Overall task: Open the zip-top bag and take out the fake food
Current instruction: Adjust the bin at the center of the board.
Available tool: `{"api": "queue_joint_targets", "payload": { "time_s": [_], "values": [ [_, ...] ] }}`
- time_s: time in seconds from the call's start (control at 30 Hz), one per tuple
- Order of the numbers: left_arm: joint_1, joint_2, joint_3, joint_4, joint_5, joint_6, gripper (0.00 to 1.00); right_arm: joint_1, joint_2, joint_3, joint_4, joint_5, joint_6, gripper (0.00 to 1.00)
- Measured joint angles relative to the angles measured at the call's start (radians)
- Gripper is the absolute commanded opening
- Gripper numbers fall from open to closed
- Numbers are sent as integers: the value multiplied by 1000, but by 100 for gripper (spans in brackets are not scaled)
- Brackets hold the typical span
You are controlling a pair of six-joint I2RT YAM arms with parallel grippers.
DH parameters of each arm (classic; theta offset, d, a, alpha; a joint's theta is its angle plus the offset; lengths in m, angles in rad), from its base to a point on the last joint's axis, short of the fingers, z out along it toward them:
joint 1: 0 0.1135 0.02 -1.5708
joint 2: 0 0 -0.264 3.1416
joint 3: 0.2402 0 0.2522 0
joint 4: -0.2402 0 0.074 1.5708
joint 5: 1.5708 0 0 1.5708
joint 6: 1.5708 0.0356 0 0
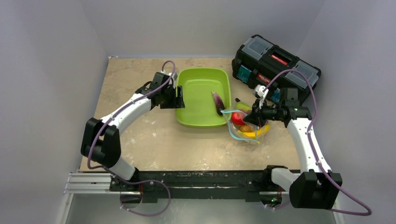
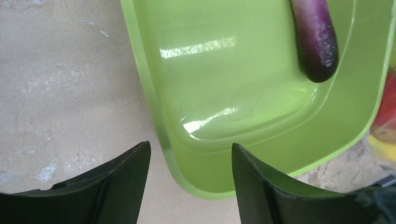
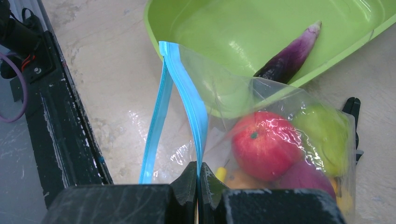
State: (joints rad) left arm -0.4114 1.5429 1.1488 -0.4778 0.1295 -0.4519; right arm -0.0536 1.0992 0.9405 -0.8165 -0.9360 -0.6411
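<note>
The zip-top bag [image 1: 243,127] lies right of the lime-green tray [image 1: 201,95], its mouth open with the two blue zipper strips apart. My right gripper [image 3: 198,164] is shut on one zipper strip [image 3: 196,109] and holds that edge up. Fake food shows through the plastic: a red apple [image 3: 266,144], a green pear [image 3: 324,135], a dark plum [image 3: 303,179] and a yellow banana [image 1: 258,133]. A purple eggplant [image 2: 315,42] lies in the tray, at its right side. My left gripper [image 2: 190,147] hangs open over the tray's left rim, holding nothing.
A black toolbox [image 1: 275,63] stands at the back right. Black-handled pliers [image 3: 353,112] lie on the table beyond the bag. The arms' black mounting rail [image 1: 201,179] runs along the near edge. Grey walls close in on three sides.
</note>
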Motion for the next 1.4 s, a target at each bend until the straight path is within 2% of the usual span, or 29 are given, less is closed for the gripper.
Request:
{"api": "queue_joint_targets", "payload": {
  "time_s": [0.23, 0.3, 0.4, 0.6, 0.8, 1.03, 1.33, 1.37, 1.4],
  "values": [
    [0, 139, 104, -75, -53, -1, 45, 0, 0, 0, -1, 0, -5, 0],
    [0, 169, 127, -99, -74, 0, 36, 0, 0, 0, -2, 0, -6, 0],
    [0, 209, 154, -124, -104, -2, 16, 0, 0, 0, -3, 0, -6, 0],
    [1, 247, 167, -133, -134, -23, 3, 0, 0, 0, -7, -1, -6, 0],
    [1, 237, 154, -127, -161, -27, 0, 0, 0, 0, -7, -1, -6, 0],
    [23, 115, 17, -120, -261, -62, 0, 0, 0, 0, -7, -2, -6, 0],
    [153, -78, -142, -134, -327, -80, 0, 0, 0, 0, -8, -2, -7, 0],
    [168, -91, -153, -133, -328, -81, 1, 0, 0, 0, -8, -2, -7, 0],
    [185, -105, -166, -132, -328, -82, 7, 0, 0, 0, -8, -2, -7, 0]
  ]
}}
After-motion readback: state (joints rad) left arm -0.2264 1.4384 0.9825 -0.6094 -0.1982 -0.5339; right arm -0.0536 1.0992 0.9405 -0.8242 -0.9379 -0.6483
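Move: The bin's left rim, near its close corner, lies about 2 cm ahead, 2 cm left and 5 cm below my half-open left fingers; the bin's middle is some 6 cm ahead and 11 cm right. Inside it the eggplant lies about 4 cm ahead and 17 cm right of that hand, and the bag of food about 4 cm back and 31 cm right. From my right hand, the bin's middle is roughly 15 cm ahead, 18 cm left and 13 cm below. I lower my left hand about 5 cm and slightly forward onto the bin's left rim, closing the fingers until they pinch its wall. Keeping that pinch, I drag the bin some 12 cm left and 5 cm back, away from the bag, rising about a centimetre late on while the hand turns some 20 degrees counter-clockwise. My right hand stays still, keeping hold of the bag's zip edge. ##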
